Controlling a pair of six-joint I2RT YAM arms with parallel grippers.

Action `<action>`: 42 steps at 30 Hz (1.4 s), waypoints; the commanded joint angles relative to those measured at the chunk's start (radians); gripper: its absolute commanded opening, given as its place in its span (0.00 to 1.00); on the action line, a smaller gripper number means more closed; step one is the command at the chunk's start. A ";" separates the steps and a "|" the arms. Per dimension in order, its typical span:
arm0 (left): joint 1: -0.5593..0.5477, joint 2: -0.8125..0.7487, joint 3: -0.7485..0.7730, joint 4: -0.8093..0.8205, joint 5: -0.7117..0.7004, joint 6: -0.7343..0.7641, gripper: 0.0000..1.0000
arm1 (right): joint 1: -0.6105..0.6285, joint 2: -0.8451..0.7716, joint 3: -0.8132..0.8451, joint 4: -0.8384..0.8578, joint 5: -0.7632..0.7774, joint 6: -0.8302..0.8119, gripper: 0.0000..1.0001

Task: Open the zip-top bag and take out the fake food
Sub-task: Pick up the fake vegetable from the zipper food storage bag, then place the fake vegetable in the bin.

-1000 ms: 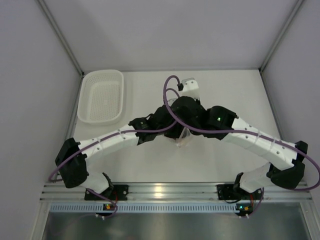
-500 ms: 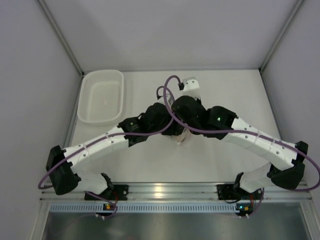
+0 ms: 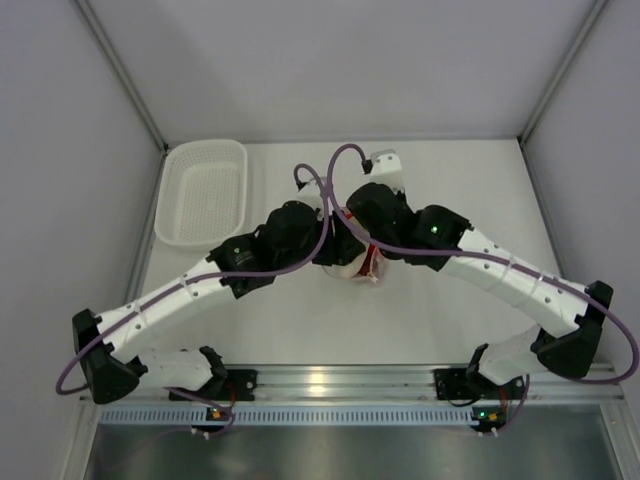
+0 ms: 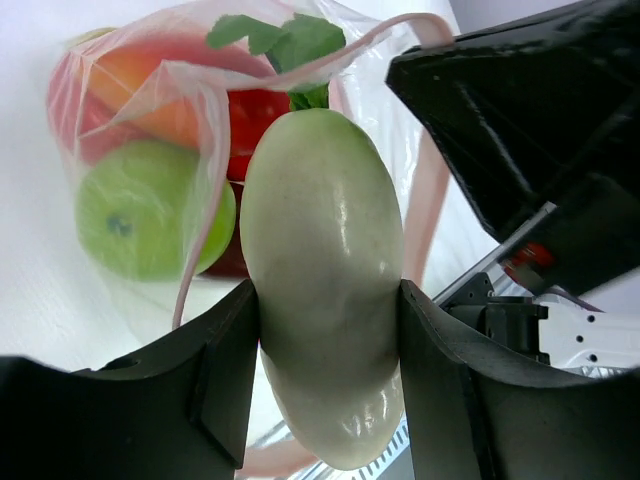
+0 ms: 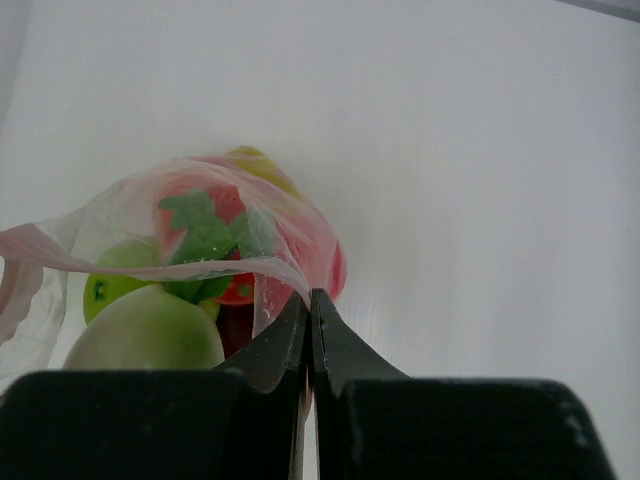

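Observation:
The zip-top bag (image 4: 120,70) lies open on the white table, its pinkish zip strip (image 4: 425,190) looping round the mouth. My left gripper (image 4: 327,330) is shut on the white radish (image 4: 322,230). The radish's body is outside the bag's mouth, and its green leaves (image 4: 285,40) are at the rim. More fake food stays inside: a green fruit (image 4: 140,215), a red piece (image 4: 255,120) and an orange one (image 4: 150,100). My right gripper (image 5: 311,300) is shut on the bag's edge (image 5: 275,270), holding it up. From above, the bag (image 3: 368,266) shows below both wrists.
A white perforated basket (image 3: 203,192) stands at the back left of the table. Enclosure walls rise on the left, right and back. Purple cables loop over both wrists. The arm bases sit on the metal rail (image 3: 320,382) at the near edge.
My left wrist has drawn back to the left and its elbow has dropped toward the near left corner. The bag shows more from above. The right arm has barely moved.

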 commanded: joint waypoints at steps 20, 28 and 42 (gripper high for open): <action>0.014 -0.173 0.151 -0.189 -0.218 0.082 0.00 | -0.109 0.027 0.047 0.084 -0.041 -0.054 0.00; 0.151 -0.149 0.273 -0.298 -0.418 0.100 0.00 | -0.121 0.015 0.047 0.090 -0.052 -0.066 0.00; 0.779 0.113 0.295 -0.285 -0.261 0.136 0.00 | -0.123 0.020 0.061 0.108 -0.078 -0.095 0.00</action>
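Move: Below and far to the left hand's left is the white basket: its middle is some 25 cm ahead, 36 cm left and 23 cm down. The bag with the rest of the fake food is roughly 8 cm ahead, 3 cm right and 17 cm below that hand. From the right hand, the bag's contents lie about 4 cm ahead, 10 cm left and 20 cm down; the basket is about 19 cm ahead, 49 cm left and 25 cm down. Keeping its grip on the white-green fake vegetable, the left hand lifts it clear of the bag mouth, easing back slightly, then swings some 27 cm left and 15 cm forward to the basket, cresting about 10 cm up before sinking again, with the wrist turning some 50 degrees counter-clockwise. The right hand still pinches the bag's lip and shifts slightly forward and to its right. ##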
